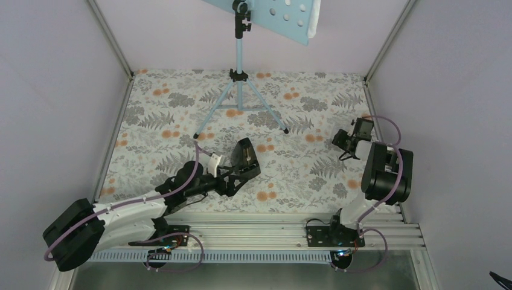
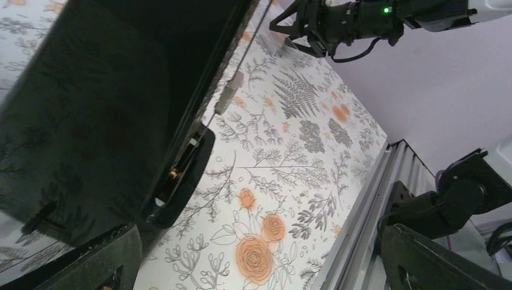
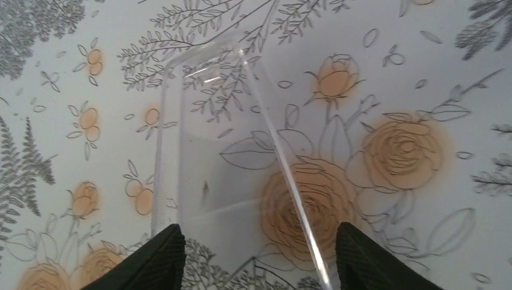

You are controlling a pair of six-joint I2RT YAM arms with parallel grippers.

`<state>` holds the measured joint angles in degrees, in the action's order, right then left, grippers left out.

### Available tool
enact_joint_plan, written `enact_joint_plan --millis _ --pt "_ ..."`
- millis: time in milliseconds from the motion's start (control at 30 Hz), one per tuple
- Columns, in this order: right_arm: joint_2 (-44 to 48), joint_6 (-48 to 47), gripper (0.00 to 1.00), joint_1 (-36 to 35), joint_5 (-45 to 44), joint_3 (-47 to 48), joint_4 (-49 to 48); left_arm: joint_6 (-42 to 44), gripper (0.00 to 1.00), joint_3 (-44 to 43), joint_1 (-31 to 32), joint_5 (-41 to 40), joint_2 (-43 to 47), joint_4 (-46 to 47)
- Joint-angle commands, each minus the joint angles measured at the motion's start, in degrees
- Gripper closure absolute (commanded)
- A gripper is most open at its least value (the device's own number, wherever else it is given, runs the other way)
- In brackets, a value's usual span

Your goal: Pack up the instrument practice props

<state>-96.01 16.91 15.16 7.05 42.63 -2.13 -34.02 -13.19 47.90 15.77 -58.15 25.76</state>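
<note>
The light blue tripod music stand [image 1: 240,90] stands at the back centre, its hole-dotted tray [image 1: 284,15] tilted at the top. A black wedge-shaped box [image 1: 246,156] lies on the floral table. In the left wrist view the box [image 2: 90,109] fills the left side. My left gripper [image 1: 236,178] is open beside it, one finger [image 2: 90,260] close under the box's edge and the other [image 2: 435,260] far off to the right. My right gripper [image 3: 256,254] is open astride a clear plastic piece [image 3: 223,157]. Its left finger [image 3: 160,260] meets one edge; a small gap remains at the right.
The floral cloth [image 1: 302,175] covers the table between pale side walls. An aluminium rail [image 1: 259,232] with both arm bases runs along the near edge. The tripod's feet [image 1: 285,130] spread toward the middle. In the left wrist view the right arm [image 2: 362,18] reaches across the top.
</note>
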Motion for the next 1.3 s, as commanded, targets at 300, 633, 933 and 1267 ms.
enact_joint_plan --millis 300,633,933,1267 --pt "-5.7 -2.9 0.81 -0.5 9.8 3.0 2.3 1.7 0.01 -3.4 0.2 -4.1 4.5 -9.5" --pt "-1.8 -2.1 0.96 -6.2 16.2 2.0 3.8 2.1 0.01 -5.8 0.2 -5.3 8.1 -14.8" --pt "7.8 1.3 0.96 -10.1 28.0 -6.9 1.7 1.9 0.01 -9.4 0.2 -5.4 11.2 -18.2" --pt "18.8 9.2 0.96 -10.7 42.1 -15.3 -3.3 2.5 0.02 -23.5 1.4 -4.7 5.7 -24.7"
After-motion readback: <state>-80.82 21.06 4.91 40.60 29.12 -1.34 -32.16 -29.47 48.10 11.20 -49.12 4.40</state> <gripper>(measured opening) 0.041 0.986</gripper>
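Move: The right hand, half open, straddles the near right edge of the clear cover, whose middle lies about 6 cm ahead, 2 cm to its left and 1 cm below. The black case is some 39 cm left and 9 cm nearer; the stand's right foot is 24 cm left, 2 cm ahead. From the left hand the cover is roughly 24 cm ahead, 39 cm right and 11 cm lower. Right pinches the clear cover's edge and carries it 17 cm left towards the case; left rises 10 cm. ##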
